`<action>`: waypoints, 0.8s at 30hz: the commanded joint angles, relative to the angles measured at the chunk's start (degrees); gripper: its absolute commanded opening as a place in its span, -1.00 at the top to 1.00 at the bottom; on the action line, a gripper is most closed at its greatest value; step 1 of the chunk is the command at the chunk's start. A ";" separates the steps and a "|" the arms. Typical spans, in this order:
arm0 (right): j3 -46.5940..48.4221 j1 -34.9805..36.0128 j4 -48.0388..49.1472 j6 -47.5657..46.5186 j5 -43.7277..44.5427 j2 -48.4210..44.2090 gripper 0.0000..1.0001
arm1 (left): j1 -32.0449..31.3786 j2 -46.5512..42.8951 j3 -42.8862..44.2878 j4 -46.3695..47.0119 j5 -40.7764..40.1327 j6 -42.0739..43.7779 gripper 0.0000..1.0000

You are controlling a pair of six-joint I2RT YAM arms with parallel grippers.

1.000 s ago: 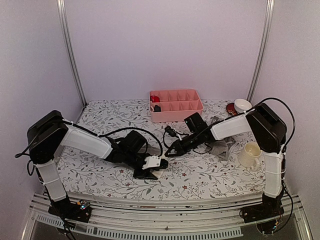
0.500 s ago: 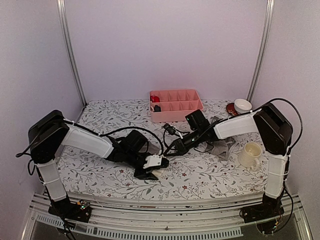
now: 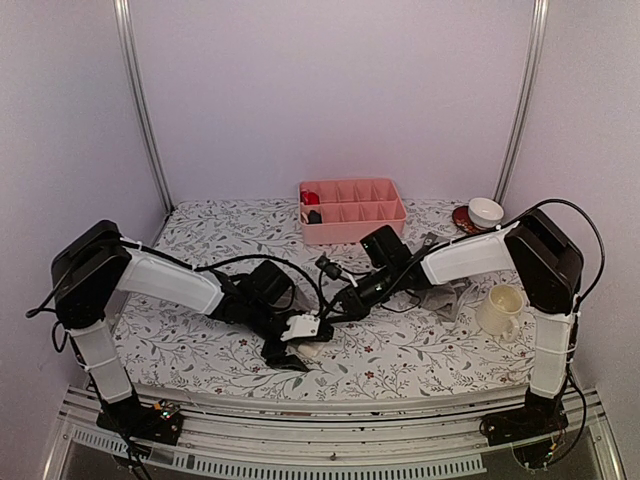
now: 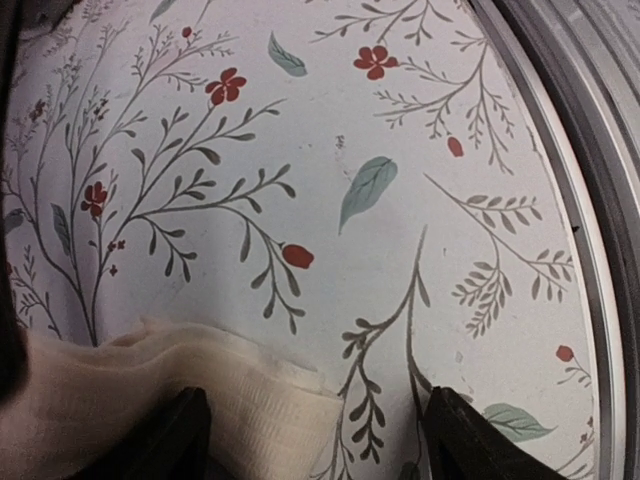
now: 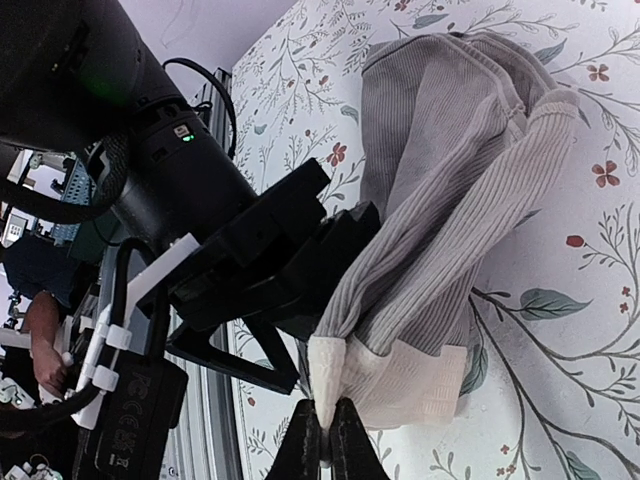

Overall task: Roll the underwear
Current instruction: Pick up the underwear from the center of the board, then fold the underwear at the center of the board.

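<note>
The grey ribbed briefs (image 5: pixel 450 170) with a pale waistband (image 5: pixel 420 385) lie bunched on the flowered table. My right gripper (image 5: pixel 325 445) is shut on a pinched corner of that waistband. My left gripper (image 4: pixel 320 440) stands open, its dark fingers (image 4: pixel 180 430) wide apart, with the waistband's end (image 4: pixel 150 390) lying loosely between them. From above, the left gripper (image 3: pixel 290 345) and right gripper (image 3: pixel 335 308) meet near the table's front middle, and the briefs are mostly hidden under them. A second grey garment (image 3: pixel 452 297) lies under the right forearm.
A pink divided tray (image 3: pixel 352 228) stands at the back middle. A cream mug (image 3: pixel 500 308) sits at the right, a white bowl (image 3: pixel 486 210) behind it. The table's metal front rail (image 4: pixel 600 200) runs close by the left gripper.
My left gripper's jaws have spread wider, and it has shifted slightly nearer the front edge. The right gripper, still shut on the waistband, has edged left toward it.
</note>
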 commanded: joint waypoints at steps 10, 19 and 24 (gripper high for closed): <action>2.70 1.59 -3.62 -2.91 3.92 1.71 0.95 | 1.30 -5.63 1.26 -11.68 3.89 2.84 -0.86; 4.32 3.24 -7.68 -6.55 7.19 3.63 0.95 | 6.67 -13.38 0.40 -20.20 8.70 6.92 -0.96; 5.49 4.37 -9.51 -8.04 8.56 5.16 0.95 | 11.80 -18.82 -0.57 -21.02 8.41 8.11 -0.97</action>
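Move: The underwear's middle lies about 5 cm ahead of the left hand and 4 cm to its left, at its height, with the cream waistband right at the spreading fingers. From the right hand, which pinches the waistband, that middle is some 3 cm ahead, 8 cm left and 6 cm below; the printed grey garment is about 16 cm ahead of the right hand, 24 cm right and 7 cm below. Left hand opens fully, rising about 7 cm and leftward off the waistband; right, still pinching, lowers 3 cm. ##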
